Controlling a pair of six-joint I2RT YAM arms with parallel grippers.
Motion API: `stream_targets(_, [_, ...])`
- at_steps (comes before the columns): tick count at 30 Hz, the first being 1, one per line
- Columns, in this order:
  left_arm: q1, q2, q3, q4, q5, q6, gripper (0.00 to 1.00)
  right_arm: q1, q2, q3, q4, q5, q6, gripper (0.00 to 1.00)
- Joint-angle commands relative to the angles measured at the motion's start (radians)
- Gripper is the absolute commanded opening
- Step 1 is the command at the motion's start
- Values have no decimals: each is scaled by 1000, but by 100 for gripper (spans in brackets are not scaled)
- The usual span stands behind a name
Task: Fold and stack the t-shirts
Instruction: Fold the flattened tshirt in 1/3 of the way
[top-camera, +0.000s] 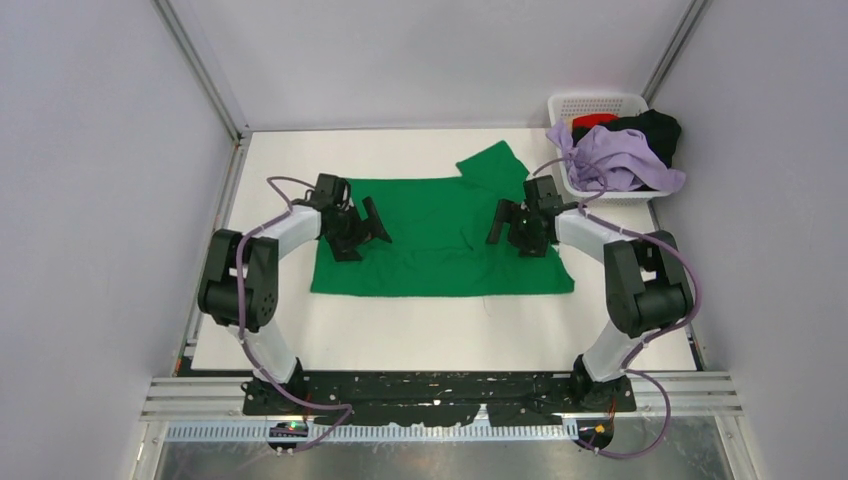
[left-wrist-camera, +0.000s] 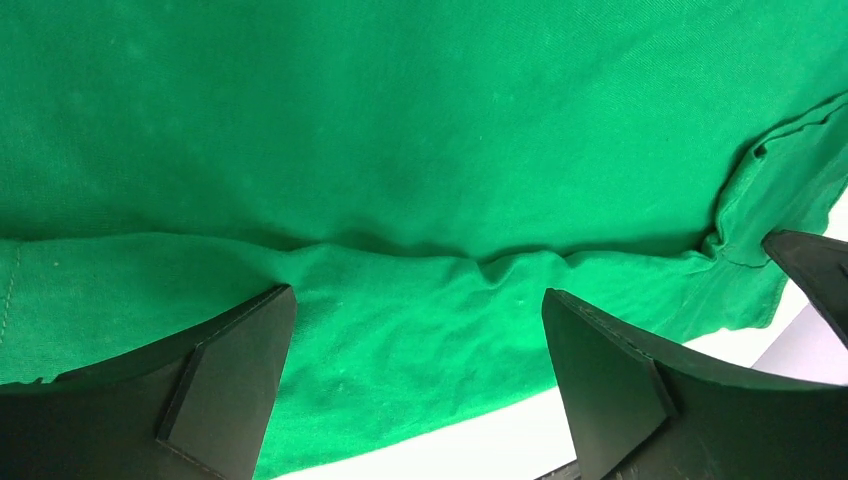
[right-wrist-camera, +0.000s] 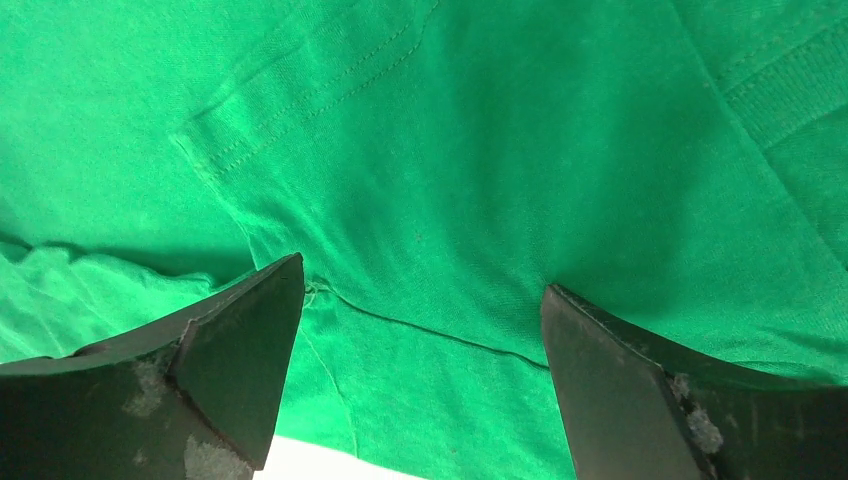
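Observation:
A bright green t-shirt (top-camera: 440, 235) lies spread flat on the white table, one sleeve sticking out at its far right corner (top-camera: 495, 165). My left gripper (top-camera: 362, 232) hangs open just above the shirt's left part, nothing between its fingers. In the left wrist view the left gripper (left-wrist-camera: 418, 300) stands over a rumpled fold of the green cloth (left-wrist-camera: 400, 120) near the shirt's edge. My right gripper (top-camera: 510, 232) is open over the shirt's right part. In the right wrist view the right gripper (right-wrist-camera: 424, 280) straddles a seam of the green cloth (right-wrist-camera: 500, 150). Lavender (top-camera: 620, 160), black (top-camera: 662, 130) and red (top-camera: 595, 121) t-shirts sit heaped in the basket.
A white slotted basket (top-camera: 590, 98) stands at the far right corner, the lavender shirt spilling over its front rim. Grey walls and metal posts close in the table on the left, right and back. Bare white tabletop (top-camera: 440, 330) lies between the shirt and the arm bases.

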Motion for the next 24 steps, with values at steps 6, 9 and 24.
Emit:
stream_targets(6, [-147, -172, -389, 49, 25, -49, 100, -6, -185, -197, -385, 148, -43, 96])
stream_targets(9, [-201, -247, -482, 79, 18, -84, 100, -6, -241, -252, -407, 150, -40, 96])
stream_targets(24, [-358, -508, -645, 13, -82, -226, 99, -7, -384, -338, -394, 252, -40, 95])
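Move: My open hands already rest on the folded green t-shirt. Its middle lies level with them, about 18 cm to the right of my left hand and 17 cm to the left of my right. The shirt's near fold runs roughly 15 cm back from both, and the table's near edge some 34 cm back. From my right hand, the far sleeve is about 21 cm ahead and 4 cm left, and the laundry basket about 23 cm ahead and 24 cm right. With both grippers kept wide open and their fingertips still down on the cloth, I drag the t-shirt back towards the table's near edge, drawing about 15 cm and drifting some 7 cm to my right. My right hand sinks slightly and swings its fingers some 20 degrees closer to straight down; my left stays level, turning a little clockwise, and both slow towards the end. ##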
